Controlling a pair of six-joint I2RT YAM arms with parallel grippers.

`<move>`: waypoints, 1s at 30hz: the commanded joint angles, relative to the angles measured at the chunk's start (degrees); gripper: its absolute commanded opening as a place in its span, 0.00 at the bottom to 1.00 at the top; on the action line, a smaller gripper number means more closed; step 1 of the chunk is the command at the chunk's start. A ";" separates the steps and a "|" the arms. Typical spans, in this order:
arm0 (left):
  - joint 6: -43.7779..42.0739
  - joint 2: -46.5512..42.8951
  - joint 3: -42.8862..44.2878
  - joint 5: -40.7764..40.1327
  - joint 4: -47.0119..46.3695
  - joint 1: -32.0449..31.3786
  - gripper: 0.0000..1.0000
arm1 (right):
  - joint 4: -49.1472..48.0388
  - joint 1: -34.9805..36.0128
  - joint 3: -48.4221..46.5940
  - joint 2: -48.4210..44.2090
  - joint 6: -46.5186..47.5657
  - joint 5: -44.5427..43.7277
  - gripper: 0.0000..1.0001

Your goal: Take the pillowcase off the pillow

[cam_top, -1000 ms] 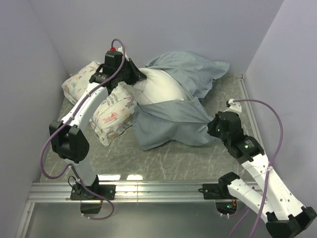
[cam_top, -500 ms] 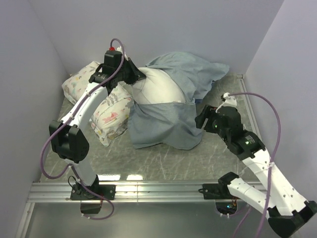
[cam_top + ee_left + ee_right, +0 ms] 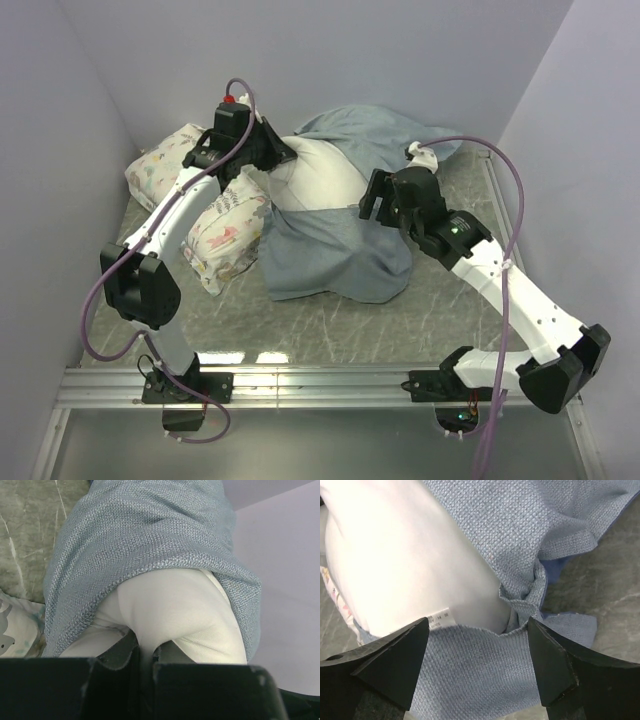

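The off-white pillow (image 3: 318, 172) lies at the back of the table, half out of the pillowcase (image 3: 330, 255), which shows its grey-blue reverse in front of and behind it. My left gripper (image 3: 277, 155) is shut on the pillow's left end, and a fold of white fabric (image 3: 165, 605) is pinched at my left gripper (image 3: 145, 652). The pillowcase (image 3: 140, 530) drapes over the pillow beyond. My right gripper (image 3: 376, 202) hovers open over the pillowcase's mouth edge. In the right wrist view, my right gripper (image 3: 477, 630) stands with its jaws wide above the pillowcase (image 3: 480, 675), next to the pillow (image 3: 395, 555) and its label (image 3: 440, 617).
Two small floral-print pillows (image 3: 165, 160) (image 3: 230, 228) lie left of the big pillow, under my left arm. Lilac walls close in the left, back and right. A metal rail (image 3: 320, 384) runs along the near edge. The tabletop (image 3: 330, 325) is grey marble.
My right gripper has let go of the pillowcase's lower right corner, opened, and swung up and left over the pillow. The cloth flap has settled. The left arm has not moved.
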State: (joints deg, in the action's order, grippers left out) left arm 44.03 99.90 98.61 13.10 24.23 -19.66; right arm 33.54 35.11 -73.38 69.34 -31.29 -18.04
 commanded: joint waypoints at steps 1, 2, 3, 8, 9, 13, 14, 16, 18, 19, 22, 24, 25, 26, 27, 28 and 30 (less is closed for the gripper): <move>0.97 -2.25 0.36 -4.93 -12.27 -0.11 0.00 | -0.67 0.13 -3.26 0.79 -1.76 -2.44 0.86; 0.88 -2.34 0.27 -5.02 -12.45 -0.20 0.00 | -0.76 0.13 -2.56 1.23 -1.93 -2.44 0.86; 0.97 -2.25 0.18 -5.02 -12.54 -0.29 0.00 | -0.93 0.13 -1.86 1.32 -2.46 -2.44 0.86; 1.14 -2.08 0.01 -4.84 -12.80 -0.47 0.00 | -3.56 -0.22 1.92 0.01 -3.25 0.37 0.77; 1.06 -2.16 -0.08 -4.84 -12.89 -0.47 0.00 | -3.66 -0.13 2.97 -0.34 -3.34 0.81 0.72; 1.23 -2.07 -0.34 -4.93 -13.15 -0.47 0.00 | -3.66 -0.22 6.58 -4.73 -3.43 2.13 0.35; 1.32 -2.07 -0.35 -4.93 -13.42 -0.47 0.00 | -3.31 -0.22 7.20 -6.57 -3.17 2.31 0.25; 1.58 -1.81 -0.43 -5.11 -13.50 -0.55 0.00 | -2.17 -0.05 8.43 -7.99 -2.73 3.01 0.09; 1.85 -1.64 -0.35 -5.28 -13.68 -0.55 0.00 | -0.67 -0.13 10.53 -10.53 -2.73 3.97 0.00; 1.85 -1.55 -0.17 -5.54 -13.77 -0.64 0.00 | -0.49 -0.13 11.67 -11.59 -2.64 4.50 0.00; 2.29 -1.55 0.00 -6.25 -13.86 -0.64 0.00 | 0.03 0.13 16.07 -16.50 -2.11 8.71 0.00; 2.46 -1.29 0.18 -6.33 -13.77 -0.73 0.00 | 0.56 0.57 19.66 -18.01 -1.50 10.74 0.00; 2.38 -1.28 0.53 -6.60 -13.68 -0.82 0.00 | -0.05 1.35 21.08 -18.80 -0.89 14.14 0.00; 2.38 -1.11 0.71 -6.69 -13.68 -0.91 0.00 | -0.66 1.97 22.57 -20.54 -0.36 16.00 0.00; 2.46 -0.93 0.71 -6.95 -13.68 -0.91 0.00 | -1.02 2.41 24.93 -21.26 0.08 17.59 0.00; 2.46 -0.85 0.80 -7.21 -13.68 -1.17 0.00 | -1.80 3.03 26.09 -21.96 0.35 20.13 0.00; 2.46 -0.50 0.80 -7.39 -13.77 -1.43 0.00 | -1.46 4.52 28.37 -22.67 0.52 19.80 0.00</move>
State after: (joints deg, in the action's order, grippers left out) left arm 44.45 99.90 97.67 12.56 23.00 -21.65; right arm 30.83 37.78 -47.86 48.21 -32.91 -3.42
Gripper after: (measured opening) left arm 0.094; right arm 0.007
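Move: The pillowcase's near edge lies just below the open right fingers, about 3 cm down. From that hand the white pillow's middle is some 11 cm left, 6 cm ahead and 4 cm lower, and the case's far flap about 13 cm ahead, 4 cm right and 8 cm lower. The left hand still grips the pillow's far-left corner, with the near edge some 18 cm right, 14 cm back and 4 cm below it. Right hand dips, pinches the pillowcase edge and pulls it about 10 cm back and down; left keeps the pillow. ##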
